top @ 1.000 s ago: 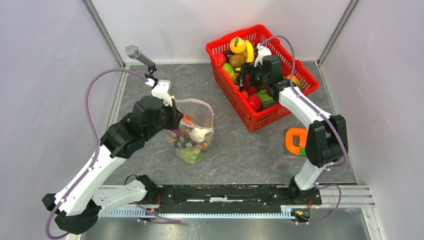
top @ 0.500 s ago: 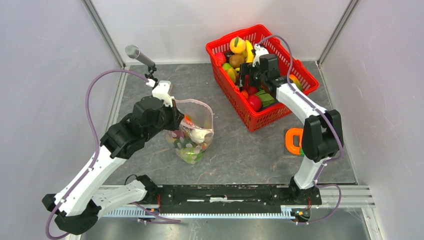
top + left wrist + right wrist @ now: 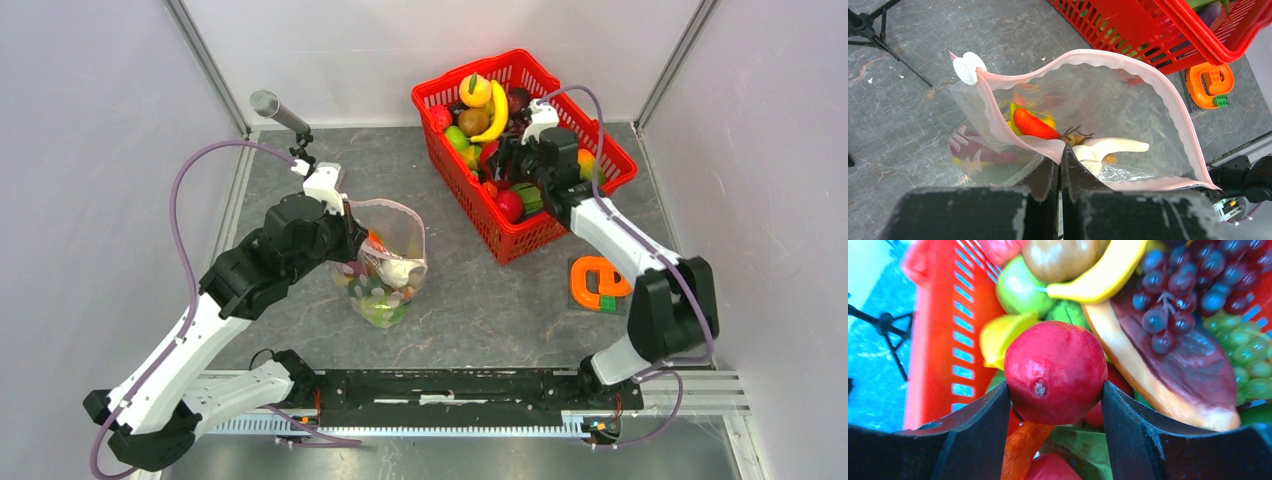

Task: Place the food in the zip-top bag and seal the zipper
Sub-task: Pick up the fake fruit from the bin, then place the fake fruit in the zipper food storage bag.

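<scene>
The zip-top bag (image 3: 385, 265) stands open on the table with several pieces of food inside, among them a red pepper (image 3: 1033, 125) and a white piece (image 3: 1108, 146). My left gripper (image 3: 1062, 155) is shut on the near side of its pale pink zipper (image 3: 1098, 56), holding the mouth up. A white slider (image 3: 968, 67) sits at the zipper's left end. In the red basket (image 3: 432, 128), my right gripper (image 3: 1055, 390) is shut on a red round fruit (image 3: 1055, 372). Both fingers (image 3: 983, 425) press against its sides.
The basket holds more food: a banana (image 3: 1103, 275), purple grapes (image 3: 1183, 280), green grapes and an orange piece under the held fruit. An orange toy block (image 3: 597, 283) lies right of the bag. A microphone on a stand (image 3: 280, 112) stands at the back left.
My right gripper shifted inside the basket and its jaws narrowed onto the red round fruit. The left gripper and the bag stayed as they were.
</scene>
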Available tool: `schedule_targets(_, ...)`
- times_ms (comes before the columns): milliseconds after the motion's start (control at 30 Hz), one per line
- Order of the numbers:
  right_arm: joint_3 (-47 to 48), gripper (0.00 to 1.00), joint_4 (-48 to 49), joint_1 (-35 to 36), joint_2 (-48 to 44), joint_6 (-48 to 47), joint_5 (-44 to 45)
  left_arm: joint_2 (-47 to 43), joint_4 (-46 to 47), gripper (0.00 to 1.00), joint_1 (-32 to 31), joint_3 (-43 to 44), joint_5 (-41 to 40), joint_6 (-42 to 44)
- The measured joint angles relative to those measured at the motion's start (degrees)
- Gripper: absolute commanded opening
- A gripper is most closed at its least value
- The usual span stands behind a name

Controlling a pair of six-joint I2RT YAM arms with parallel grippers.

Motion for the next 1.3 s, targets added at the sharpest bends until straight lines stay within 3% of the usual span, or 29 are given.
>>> schedule_targets(333,-8.6,0.49,10.1,-0.5,-12.7,2.7,0.2,-0.2,0.9,0.02,0.0,-0.7,0.6,0.0)
schedule_targets(733,-16.8,0.49,18.1,1.0,-23.1,8.3,-17.4,-1.0,0.9,0.02,0.0,-0.9,1.0,0.0)
schedule_targets(1033,-16.7,0.50,20.9,13.6,-26.4,4.7,-25.7,-1.0,1.0,0.02,0.0,-0.9,1.0,0.0)
schedule_targets(1300,-13.0,0.51,14.9,24.2,-26.3,-4.2,-26.9,-1.0,1.2,0.02,0.0,-1.0,1.0,0.0)
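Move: The pomegranate is already in my right fingers, inside the red basket; the open bag mouth it goes to lies about 22 cm back, 20 cm left and some 8 cm above that hand. The kiwi sits 7 cm ahead and 4 cm left, the banana 9 cm ahead and 1 cm right, and a round red fruit 8 cm back and 3 cm right, all slightly lower. From my left hand, the mouth's middle is about 6 cm right and 1 cm ahead. Keeping my grip on the pomegranate, I first lift my right hand about 7 cm, nearly straight up. I then sweep it over the basket wall, back and to my left, still rising, towards the bag mouth, some 24 cm back and 15 cm left in all; the wrist swings about 50 degrees counter-clockwise and its fingers tip up. My left hand stays put, pinching the bag's rim. ##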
